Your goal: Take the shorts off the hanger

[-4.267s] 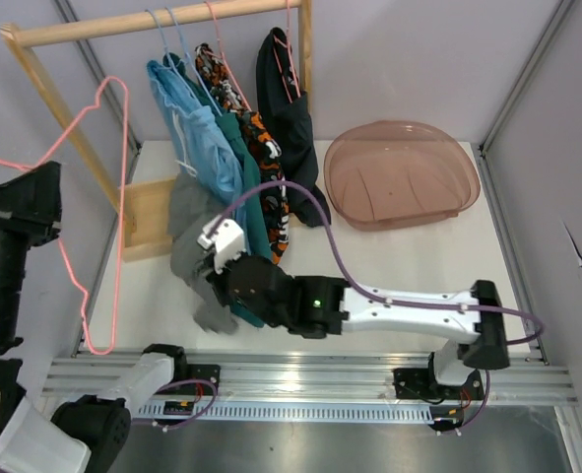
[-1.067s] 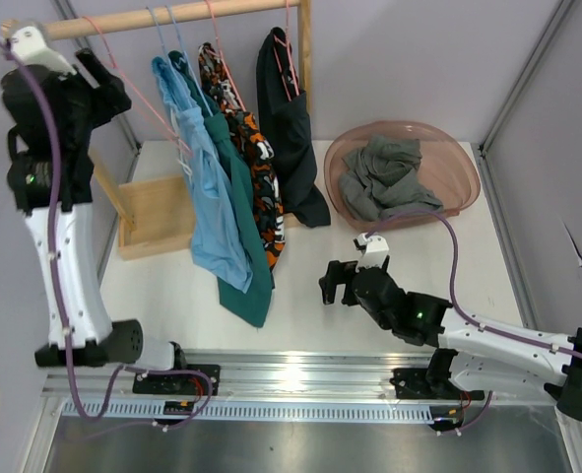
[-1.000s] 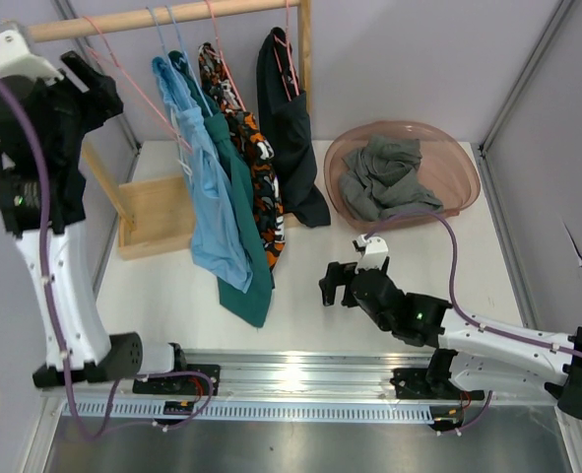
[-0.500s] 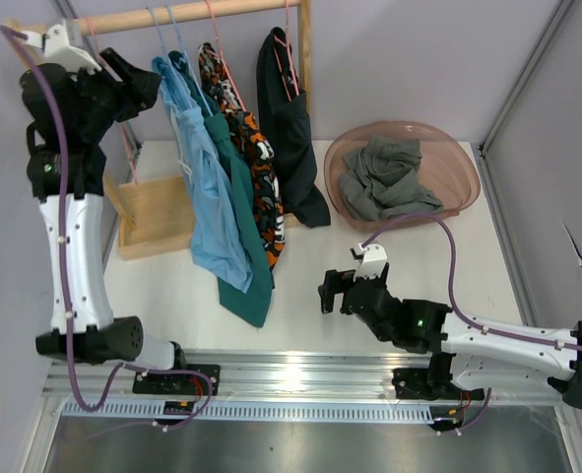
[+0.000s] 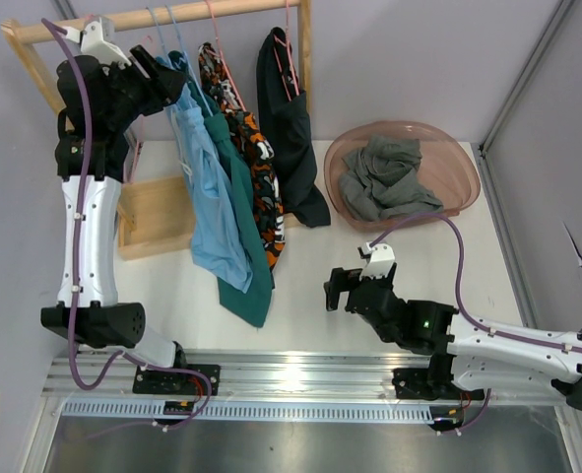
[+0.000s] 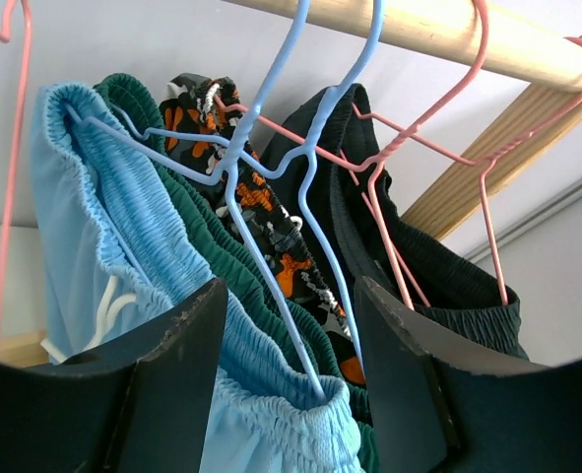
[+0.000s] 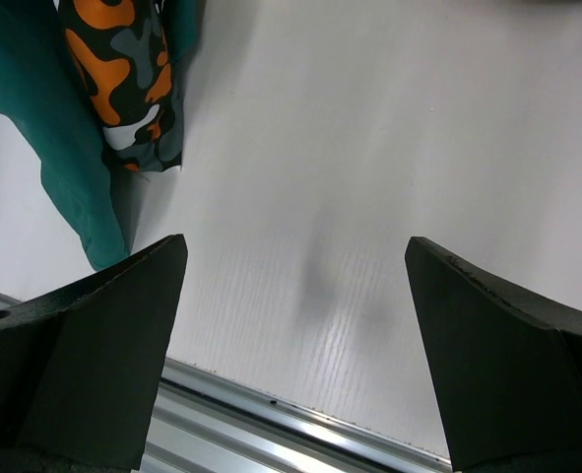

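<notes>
Four shorts hang from the wooden rod: light blue, dark teal, orange-black-white patterned and black. The grey shorts lie crumpled in the basin. My left gripper is raised to the rod and open. In the left wrist view the left gripper straddles the light blue waistband and its blue hanger. My right gripper hovers low over the table, open and empty. In the right wrist view the right gripper has only bare table between its fingers.
The pink translucent basin sits at the back right. The rack's wooden base stands at the left. An empty pink hanger hangs left of the light blue shorts. A metal rail runs along the near edge.
The grey shorts went from the right gripper by the rack into the basin. My left arm swung right along the rod to the light blue shorts and its jaws opened. The right arm moved down and away from the rack.
</notes>
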Robot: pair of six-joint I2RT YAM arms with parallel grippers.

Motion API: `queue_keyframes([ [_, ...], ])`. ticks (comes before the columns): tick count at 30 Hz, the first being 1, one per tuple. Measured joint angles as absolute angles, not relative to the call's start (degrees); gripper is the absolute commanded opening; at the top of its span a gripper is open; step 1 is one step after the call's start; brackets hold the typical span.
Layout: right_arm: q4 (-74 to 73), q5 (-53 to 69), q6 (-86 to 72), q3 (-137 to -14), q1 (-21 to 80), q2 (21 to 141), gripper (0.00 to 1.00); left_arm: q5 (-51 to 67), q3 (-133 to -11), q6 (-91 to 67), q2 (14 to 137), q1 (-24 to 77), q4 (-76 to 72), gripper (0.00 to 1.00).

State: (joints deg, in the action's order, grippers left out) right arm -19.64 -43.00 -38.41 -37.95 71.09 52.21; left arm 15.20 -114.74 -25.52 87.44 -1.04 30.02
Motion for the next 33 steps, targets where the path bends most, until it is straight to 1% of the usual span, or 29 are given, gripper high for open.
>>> queue_keyframes([
  [1,-19.66,-43.13,-38.39,-37.95,71.07,52.21,0.99,15.18,-114.52,-25.54,87.44,-0.97,29.69,0.56],
  [4,-19.73,-43.31,-38.37,-37.95,71.0,52.21,0.99,14.44,-114.3,-25.58,88.05,-0.54,28.93,0.53],
  [12,-19.88,-43.29,-37.93,-37.43,69.43,51.29,0.99,11.57,-114.3,-25.5,90.91,2.52,27.66,0.52],
  [21,-19.88,-43.07,-37.45,-36.4,67.9,50.57,0.99,7.38,-114.34,-25.3,93.38,4.16,27.73,0.41],
  [23,-19.88,-42.92,-37.45,-36.27,67.53,50.41,1.0,6.7,-114.34,-25.12,93.82,4.32,27.86,0.35],
  [24,-19.86,-42.81,-37.45,-36.16,67.33,50.24,0.99,6.33,-114.34,-25.08,94.02,4.38,27.9,0.22],
  [26,-19.84,-42.59,-37.43,-35.79,66.96,49.89,1.0,5.65,-114.45,-25.28,94.24,4.4,28.51,0.03],
  [27,-19.84,-42.52,-37.43,-35.64,66.83,49.8,0.99,5.37,-114.65,-25.21,94.39,4.4,29.32,0.0],
  [33,-19.81,-41.93,-37.3,-35.2,66.26,49.56,0.99,1.91,-119.77,-23.79,96.64,4.89,34.17,0.0],
])
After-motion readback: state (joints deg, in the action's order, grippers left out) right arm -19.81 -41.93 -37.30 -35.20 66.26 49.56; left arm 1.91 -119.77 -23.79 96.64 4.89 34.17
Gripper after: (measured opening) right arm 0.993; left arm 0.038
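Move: The near arm of the blue shorts' hanger lies about 5 cm ahead of the open left hand, 2 cm to its right and 5 cm below. The green shorts' waist is some 6 cm ahead and 4 cm right, the camouflage shorts' 8 cm ahead and 7 cm right, both about 6 cm lower than the hand; the empty pink hanger hangs 4 cm ahead, 6 cm left, 5 cm down. From the right hand the blue hanger is roughly 30 cm ahead, 27 cm left and 27 cm up. Down and forward, about 5 cm each way, the left hand sinks in among the hangers, easing right about 2 cm before coming half of that back. Its fingers narrow slowly, then snap nearly shut at the end, pinching the blue hanger's near arm below the twist as the wrist tips down and turns counter-clockwise under 10 degrees. The open, empty right hand drifts a couple of centimetres right. ##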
